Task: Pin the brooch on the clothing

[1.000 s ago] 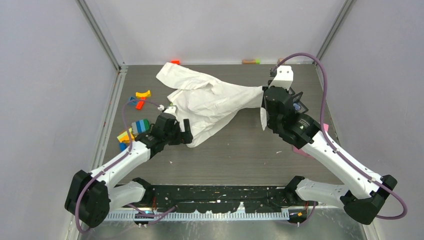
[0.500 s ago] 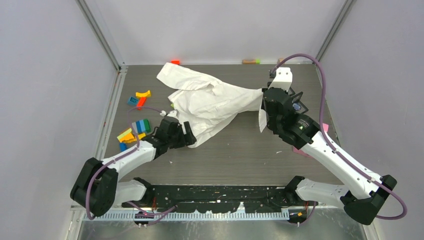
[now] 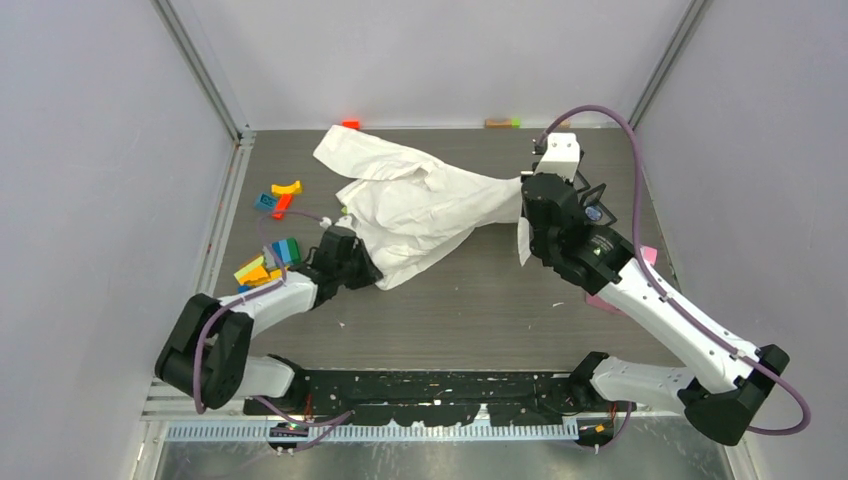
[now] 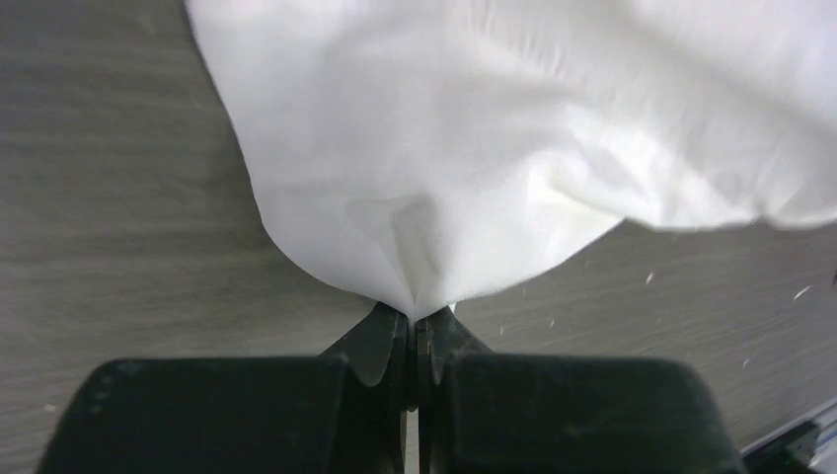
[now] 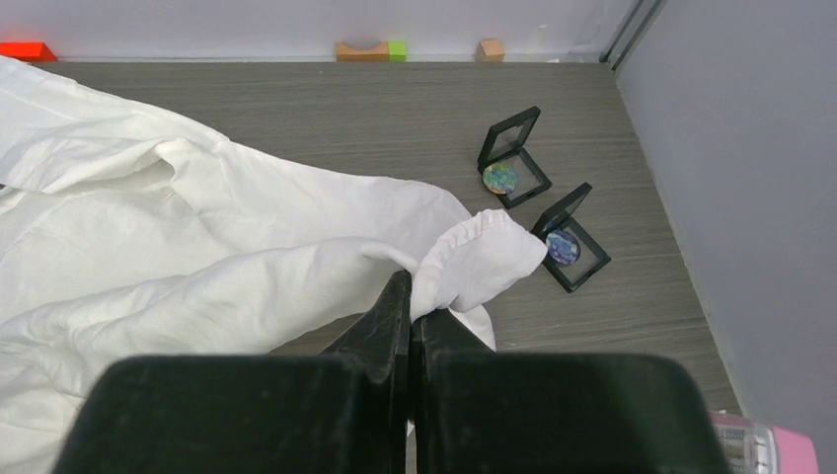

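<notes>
The white shirt (image 3: 420, 205) lies crumpled across the middle of the table, stretched between both arms. My left gripper (image 3: 372, 272) is shut on its near-left hem, seen pinched in the left wrist view (image 4: 419, 314). My right gripper (image 3: 522, 205) is shut on a bunched edge of the shirt at the right and holds it raised (image 5: 410, 306). Two brooches sit in open black cases on the table beyond the right gripper: a green-blue brooch (image 5: 500, 178) and a blue-purple brooch (image 5: 563, 247). Both are hidden in the top view.
Coloured blocks (image 3: 268, 262) lie at the left by the left arm, more (image 3: 281, 196) further back. Small blocks (image 5: 370, 49) line the back wall, and a red block (image 3: 351, 124). A pink object (image 3: 650, 256) lies at the right wall.
My left arm has pulled back toward the near left, dragging the shirt's hem slightly with it. My right gripper has shifted a little left, still holding the shirt.
</notes>
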You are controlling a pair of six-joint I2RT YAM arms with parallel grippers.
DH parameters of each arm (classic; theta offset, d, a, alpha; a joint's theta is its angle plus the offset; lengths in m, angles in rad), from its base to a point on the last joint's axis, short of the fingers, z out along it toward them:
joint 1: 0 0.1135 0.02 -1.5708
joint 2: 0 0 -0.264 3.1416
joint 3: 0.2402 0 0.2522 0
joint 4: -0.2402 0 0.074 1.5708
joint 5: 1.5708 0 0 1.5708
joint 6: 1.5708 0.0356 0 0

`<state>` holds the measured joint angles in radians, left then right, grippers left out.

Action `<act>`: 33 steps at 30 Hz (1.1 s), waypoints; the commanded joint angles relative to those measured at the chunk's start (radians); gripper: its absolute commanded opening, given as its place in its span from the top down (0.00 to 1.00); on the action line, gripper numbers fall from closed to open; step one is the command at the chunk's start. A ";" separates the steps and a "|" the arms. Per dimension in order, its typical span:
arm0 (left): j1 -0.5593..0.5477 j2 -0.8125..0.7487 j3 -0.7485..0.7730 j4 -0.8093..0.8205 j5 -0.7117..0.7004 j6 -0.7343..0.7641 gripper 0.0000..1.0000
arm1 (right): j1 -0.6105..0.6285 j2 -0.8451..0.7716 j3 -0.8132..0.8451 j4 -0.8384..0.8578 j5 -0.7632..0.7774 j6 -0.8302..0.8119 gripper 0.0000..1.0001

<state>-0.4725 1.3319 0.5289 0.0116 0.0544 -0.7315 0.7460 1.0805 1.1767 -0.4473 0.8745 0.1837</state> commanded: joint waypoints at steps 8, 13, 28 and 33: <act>0.341 -0.169 0.660 -0.265 0.219 0.152 1.00 | 0.000 0.016 0.412 0.163 0.034 -0.235 1.00; 0.375 -0.113 1.126 -0.491 0.328 0.250 1.00 | 0.001 -0.029 0.546 0.243 -0.071 -0.287 1.00; 0.374 -0.149 1.590 -0.656 0.337 0.335 1.00 | 0.001 -0.237 0.576 0.209 -0.321 -0.229 1.00; 0.374 -0.105 1.555 -0.685 0.328 0.356 1.00 | 0.001 -0.211 0.531 0.240 -0.196 -0.273 1.00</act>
<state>-0.1047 1.1736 2.1059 -0.6338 0.4160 -0.4137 0.7490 0.8349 1.7363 -0.2569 0.5652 -0.0513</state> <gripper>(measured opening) 0.023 0.029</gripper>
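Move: From my left hand, low at the near corner of the clothing with its fingers shut on it, the clothing's middle lies about 15 cm ahead, 7 cm right and roughly level; the block pile is some 22 cm left and 4 cm ahead. From my raised right hand, also holding it, that middle is about 17 cm left, 10 cm ahead and 28 cm down. The blue brooch's case lies 12 cm ahead, 19 cm right and 30 cm below; the green one's, 20 cm ahead, 15 cm right, equally low. I fling both hands quickly upward, each keeping its pinch on the clothing. My left climbs nearly 60 cm, swinging about 12 cm forward and a little left before coming back over its start, its fingers tipping up some 65 degrees; my right rises about 30 cm while drawing back some 13 cm and to the right, tilting up, and both ease to a stop. ##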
